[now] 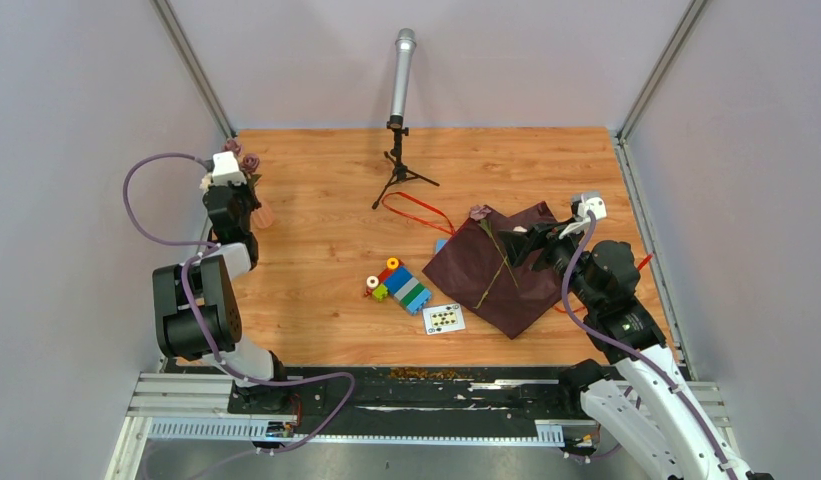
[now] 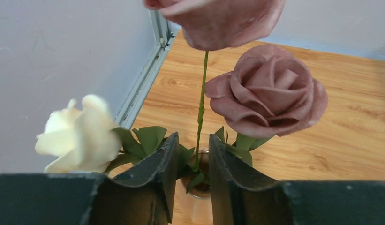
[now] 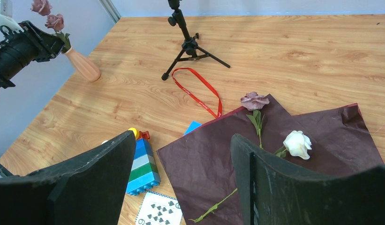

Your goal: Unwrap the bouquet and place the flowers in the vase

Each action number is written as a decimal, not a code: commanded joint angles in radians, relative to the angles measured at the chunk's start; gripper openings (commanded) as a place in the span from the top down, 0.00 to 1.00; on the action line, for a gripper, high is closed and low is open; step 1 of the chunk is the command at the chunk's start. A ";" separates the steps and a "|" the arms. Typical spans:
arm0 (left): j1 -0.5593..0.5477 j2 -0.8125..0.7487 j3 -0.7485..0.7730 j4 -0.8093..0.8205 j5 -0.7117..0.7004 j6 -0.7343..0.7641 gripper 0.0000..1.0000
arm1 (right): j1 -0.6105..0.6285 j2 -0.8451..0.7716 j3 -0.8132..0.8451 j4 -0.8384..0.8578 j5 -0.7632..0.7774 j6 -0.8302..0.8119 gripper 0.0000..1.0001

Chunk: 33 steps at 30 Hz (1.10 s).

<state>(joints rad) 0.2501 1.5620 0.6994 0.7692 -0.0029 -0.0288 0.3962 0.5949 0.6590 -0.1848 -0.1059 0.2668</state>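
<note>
The salmon vase point(image 2: 200, 207) stands at the far left by the wall and holds two purple roses point(image 2: 270, 89) and a white rose point(image 2: 80, 133). My left gripper point(image 2: 194, 138) hovers over the vase's mouth. Its jaws stand slightly apart either side of a thin stem point(image 2: 201, 103), touching nothing. The maroon paper wrap point(image 1: 506, 285) lies spread flat at the right, with the red ribbon point(image 1: 416, 210) behind it. On the paper lie a purple rose point(image 3: 254, 100) and a white rose point(image 3: 297, 143). My right gripper point(image 3: 183, 138) hangs open and empty above the paper.
A grey microphone on a tripod point(image 1: 401, 90) stands at the back centre. Coloured toy blocks point(image 1: 401, 285) and a playing card point(image 1: 444, 318) lie left of the paper, and a blue piece point(image 3: 192, 126) peeks from under it. Walls close in on both sides.
</note>
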 commanded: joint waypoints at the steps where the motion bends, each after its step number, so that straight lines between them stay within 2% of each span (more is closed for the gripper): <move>1: 0.011 -0.034 0.012 0.011 -0.059 -0.036 0.59 | 0.000 -0.009 -0.001 0.013 -0.007 -0.009 0.25; 13: 0.010 -0.158 0.019 -0.113 -0.056 -0.085 0.19 | 0.000 -0.001 0.002 0.013 -0.015 -0.021 0.25; 20: 0.010 -0.255 0.078 -0.316 -0.048 -0.153 0.13 | -0.001 -0.002 0.007 0.012 -0.019 -0.028 0.25; 24: 0.011 -0.359 0.171 -0.580 -0.098 -0.179 0.11 | 0.000 0.006 0.035 -0.019 0.024 -0.016 0.25; 28: 0.011 -0.407 0.328 -0.840 -0.099 -0.149 0.08 | 0.000 0.031 0.081 -0.097 0.095 -0.022 0.28; 33: 0.011 -0.416 0.472 -1.047 -0.076 -0.115 0.07 | 0.001 0.053 0.113 -0.152 0.167 -0.003 0.30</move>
<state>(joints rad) 0.2504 1.1702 1.0813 -0.0402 -0.0853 -0.1703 0.3962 0.6411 0.7109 -0.2844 -0.0185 0.2565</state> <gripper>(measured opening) 0.930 0.715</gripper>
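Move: The left hand, already loosened around the last pink flower's stem, has the vase's middle about 3 cm ahead and 10 cm below. That flower's head is roughly 9 cm ahead and 10 cm above; the vase's other pink one 7 cm ahead, 2 cm right, 5 cm above, its white one 2 cm ahead, 8 cm left, 4 cm above. The right hand has the white flower on the paper some 20 cm ahead, 5 cm right, the remaining pink one 24 cm ahead, 5 cm left, both about 24 cm below. The left fingers, set either side of the stem standing in the vase, spread from about a third open to nearly full while the hand first eases back and up a few centimetres, then climbs steeply away from the flowers, some 16 cm up and 6 cm back in all, rolling slightly left side down. Near the end the empty right hand begins to ease right and down by a centimetre or two towards the white flower on the paper, turning slightly clockwise, fingers staying wide. ##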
